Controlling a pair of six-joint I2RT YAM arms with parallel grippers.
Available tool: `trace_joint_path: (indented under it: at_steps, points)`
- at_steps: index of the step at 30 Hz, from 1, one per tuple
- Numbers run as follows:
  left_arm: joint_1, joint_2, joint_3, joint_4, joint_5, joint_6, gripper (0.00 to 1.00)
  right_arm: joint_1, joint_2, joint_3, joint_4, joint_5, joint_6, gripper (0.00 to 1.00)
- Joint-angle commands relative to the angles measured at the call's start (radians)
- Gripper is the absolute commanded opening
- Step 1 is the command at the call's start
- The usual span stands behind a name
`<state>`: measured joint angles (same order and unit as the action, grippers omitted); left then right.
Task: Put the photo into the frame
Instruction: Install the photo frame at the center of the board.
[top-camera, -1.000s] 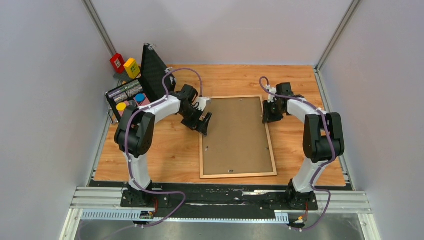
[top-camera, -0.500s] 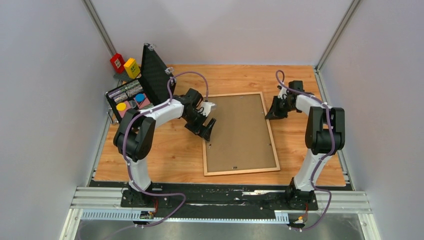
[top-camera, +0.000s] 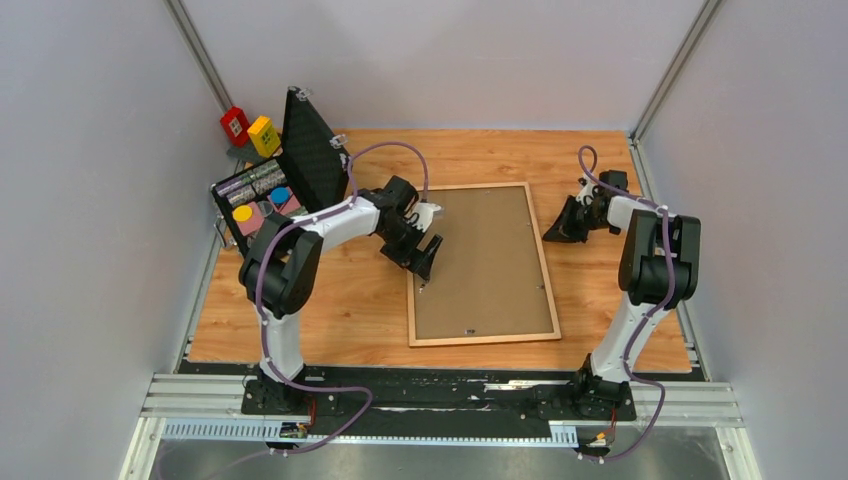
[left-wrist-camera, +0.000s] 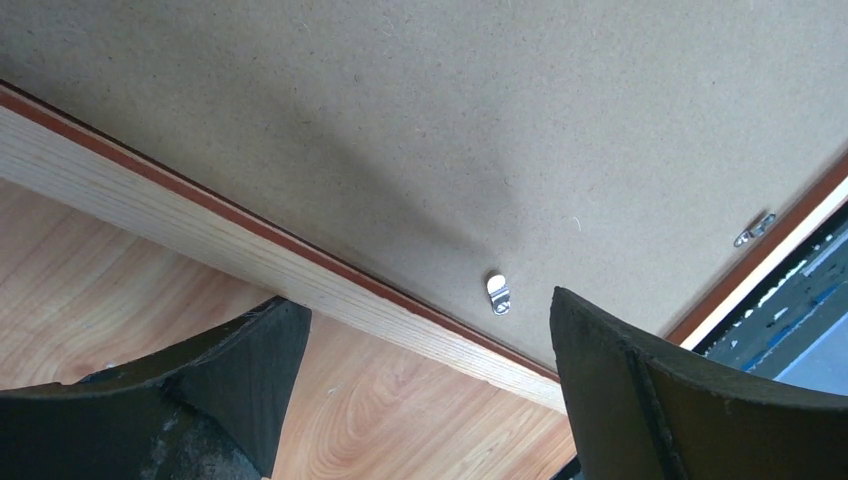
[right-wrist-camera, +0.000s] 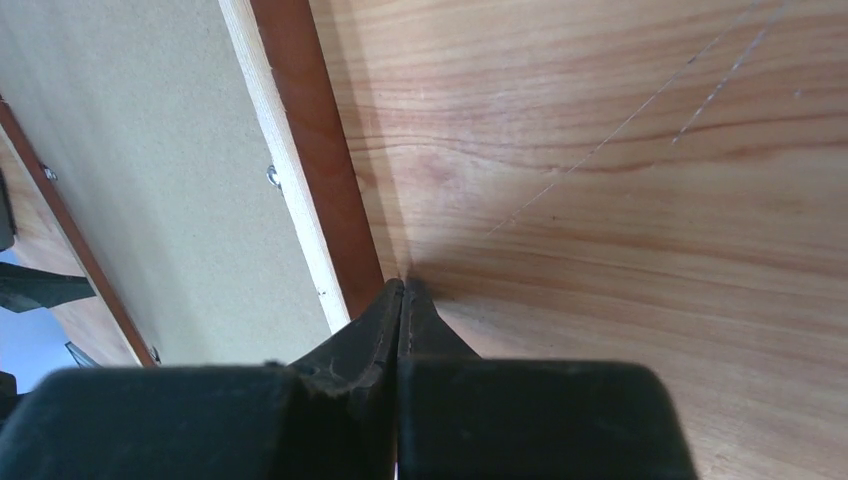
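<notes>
The frame (top-camera: 485, 339) lies face down in the middle of the table, pale wood back up, with a plain brown backing board (top-camera: 485, 260) inside it. The photo is out of view. My left gripper (top-camera: 428, 250) hovers open over the frame's left rail (left-wrist-camera: 200, 230); its fingers straddle the rail near a small metal tab (left-wrist-camera: 497, 293) and hold nothing. My right gripper (top-camera: 549, 237) rests low over bare table just right of the frame's right rail (right-wrist-camera: 312, 150). It is shut, pads pressed together with nothing between them (right-wrist-camera: 403, 285).
An open black case (top-camera: 305, 150) stands at the back left, with a tray of coloured pieces (top-camera: 255, 195) in front of it. A red block (top-camera: 235, 125) and a yellow block (top-camera: 264, 135) sit by the left wall. Walls close in on both sides.
The right gripper left the frame's right rail, drew away to the right and shut. The frame shifted slightly rightward, and the left gripper moved with it along its left rail, staying open.
</notes>
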<state>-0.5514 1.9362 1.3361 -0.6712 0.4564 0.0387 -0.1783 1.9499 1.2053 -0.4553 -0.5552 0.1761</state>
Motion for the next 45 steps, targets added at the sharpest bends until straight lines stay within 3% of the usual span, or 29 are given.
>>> trace_joint_path:
  at_steps: [1, 7, 9, 16, 19, 35, 45]
  points:
    - [-0.036, 0.018, 0.011, 0.025, -0.060, -0.023, 0.95, -0.006, 0.001, -0.013, 0.031, 0.024, 0.011, 0.00]
    - [-0.084, -0.037, -0.049, 0.056, -0.209, -0.033, 0.93, -0.013, -0.017, -0.015, 0.036, -0.013, -0.008, 0.02]
    - [-0.092, -0.041, -0.059, 0.057, -0.227, -0.033, 0.93, -0.016, -0.027, -0.015, 0.037, -0.022, -0.016, 0.07]
    - [-0.134, -0.047, -0.098, 0.078, -0.261, -0.060, 0.96, -0.023, -0.078, -0.019, 0.041, -0.101, -0.041, 0.41]
    - [-0.141, -0.046, -0.108, 0.082, -0.267, -0.059, 0.95, -0.023, -0.102, -0.025, 0.042, -0.133, -0.050, 0.47]
    - [-0.153, -0.047, -0.135, 0.104, -0.291, -0.041, 0.69, -0.022, -0.121, -0.030, 0.024, -0.228, -0.101, 0.51]
    - [-0.153, -0.051, -0.123, 0.088, -0.265, 0.013, 0.61, -0.020, -0.085, -0.006, -0.026, -0.239, -0.152, 0.55]
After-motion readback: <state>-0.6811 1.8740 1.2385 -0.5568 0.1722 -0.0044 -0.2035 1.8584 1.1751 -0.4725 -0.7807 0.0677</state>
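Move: The left hand is open across the frame's left rail: the stretch it straddles lies level with it fore and aft, about 1 cm to its left and 3 cm below; the left clip sits some 4 cm back and the frame's near left corner about 14 cm back and 2 cm left. Shut and low, the right hand has the right rail's nearest stretch about 1 cm to its left and 1 cm down; the front right clip is some 3 cm ahead and 3 cm left. The left hand sinks about 1.5 cm towards the left rail and its clip while its fingertips swing some 15 degrees to the left and outward, then stays there and closes from wide open to about two thirds, one finger outside the rail and the other coming down onto the board beside the clip, with no pinch yet. After a short wait low beside the right rail, the right hand opens to about half, rises some 4.5 cm and then drifts about 2 cm left over that rail, its wrist turning slightly counter-clockwise, so that its open fingers end above and either side of the rail, not touching it. ##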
